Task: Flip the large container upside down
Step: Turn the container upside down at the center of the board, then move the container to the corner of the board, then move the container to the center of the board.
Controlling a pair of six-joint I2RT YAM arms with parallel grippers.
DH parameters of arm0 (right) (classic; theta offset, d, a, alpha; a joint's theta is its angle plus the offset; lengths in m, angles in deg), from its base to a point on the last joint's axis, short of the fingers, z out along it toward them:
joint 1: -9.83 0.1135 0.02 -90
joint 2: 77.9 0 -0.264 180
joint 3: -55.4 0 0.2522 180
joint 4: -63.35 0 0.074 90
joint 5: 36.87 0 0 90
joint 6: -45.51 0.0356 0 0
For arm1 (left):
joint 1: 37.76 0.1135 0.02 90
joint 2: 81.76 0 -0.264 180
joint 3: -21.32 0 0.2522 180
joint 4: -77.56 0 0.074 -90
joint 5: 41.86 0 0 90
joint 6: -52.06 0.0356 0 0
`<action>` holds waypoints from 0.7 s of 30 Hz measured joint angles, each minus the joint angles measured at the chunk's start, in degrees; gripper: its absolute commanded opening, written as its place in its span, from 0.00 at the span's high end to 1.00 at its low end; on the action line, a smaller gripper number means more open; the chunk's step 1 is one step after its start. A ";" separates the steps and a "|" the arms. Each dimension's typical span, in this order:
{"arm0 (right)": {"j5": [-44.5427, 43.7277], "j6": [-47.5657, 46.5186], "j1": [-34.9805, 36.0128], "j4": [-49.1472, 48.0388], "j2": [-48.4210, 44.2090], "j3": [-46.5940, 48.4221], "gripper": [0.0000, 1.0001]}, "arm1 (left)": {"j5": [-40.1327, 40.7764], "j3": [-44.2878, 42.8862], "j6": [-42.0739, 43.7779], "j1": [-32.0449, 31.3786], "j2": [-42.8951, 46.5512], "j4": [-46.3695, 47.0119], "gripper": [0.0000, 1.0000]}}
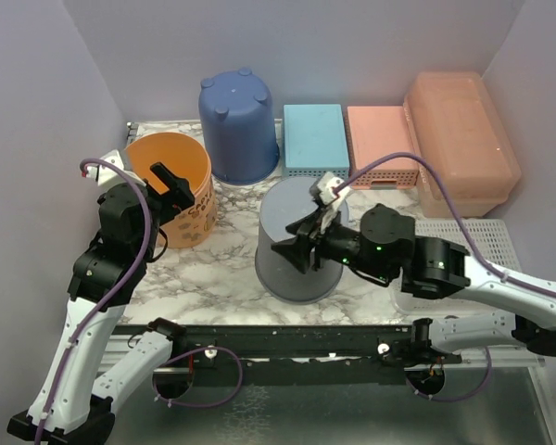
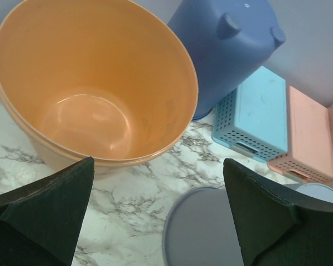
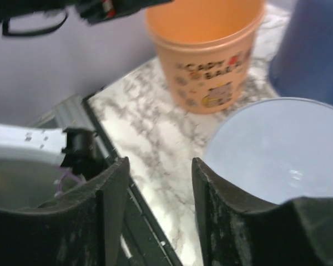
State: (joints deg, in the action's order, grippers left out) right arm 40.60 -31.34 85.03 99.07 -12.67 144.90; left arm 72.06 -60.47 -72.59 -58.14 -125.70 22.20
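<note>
A translucent peach-orange rectangular box with a lid stands at the back right of the marble table, untouched. My right gripper (image 1: 294,252) (image 3: 160,183) hovers over the near-left rim of the large container, a grey-blue round tub (image 1: 292,255) (image 3: 277,149) that stands base up. Its jaws are apart and only marble shows between them. My left gripper (image 1: 171,185) (image 2: 155,221) is open beside the orange bucket (image 1: 171,176) (image 2: 94,83) and holds nothing.
A dark blue tub (image 1: 236,125) stands base up at the back. Beside it lie a light blue basket (image 1: 313,137) and a pink perforated basket (image 1: 382,146). A white perforated tray (image 1: 486,236) sits under the right arm. The table's near edge is a black rail (image 1: 287,338).
</note>
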 measured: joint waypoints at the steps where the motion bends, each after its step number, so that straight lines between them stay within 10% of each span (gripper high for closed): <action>1: -2.47 -0.70 0.00 0.02 -1.29 0.00 0.40 | 0.50 0.00 0.00 0.00 -0.09 -0.39 0.01; 12: -32.24 -1.22 -0.15 3.89 -4.87 -2.93 0.20 | 11.32 -3.87 0.33 0.00 -9.68 -9.01 0.01; 21: -30.91 6.12 -12.92 11.39 -3.02 -2.99 0.17 | 18.51 -9.68 1.09 0.00 -12.02 -12.41 0.01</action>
State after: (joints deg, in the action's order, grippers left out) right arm 9.69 -25.22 72.11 110.46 -15.68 141.91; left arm 90.57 -70.16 -71.50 -58.14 -137.73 9.78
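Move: The upturned gray container stands about 8 cm ahead of the right hand, roughly 1 cm to its right and 22 cm lower at its middle; the teal basket is some 25 cm beyond it and 5 cm farther right. From the left hand, the orange container is about 8 cm ahead, 5 cm left and 20 cm down, with the blue container about 19 cm ahead and 13 cm right, and the gray one 5 cm back and 30 cm right. Heading for the far right side of the gray container, the empty right hand swings right and forward some 18 cm, rising slightly before sinking, while turning about 45 degrees clockwise and opening from half to mostly open. The left hand, fingers staying wide, shifts about 5 cm left over the orange container, dips and comes partly back up, tilting down and turning counter-clockwise. ##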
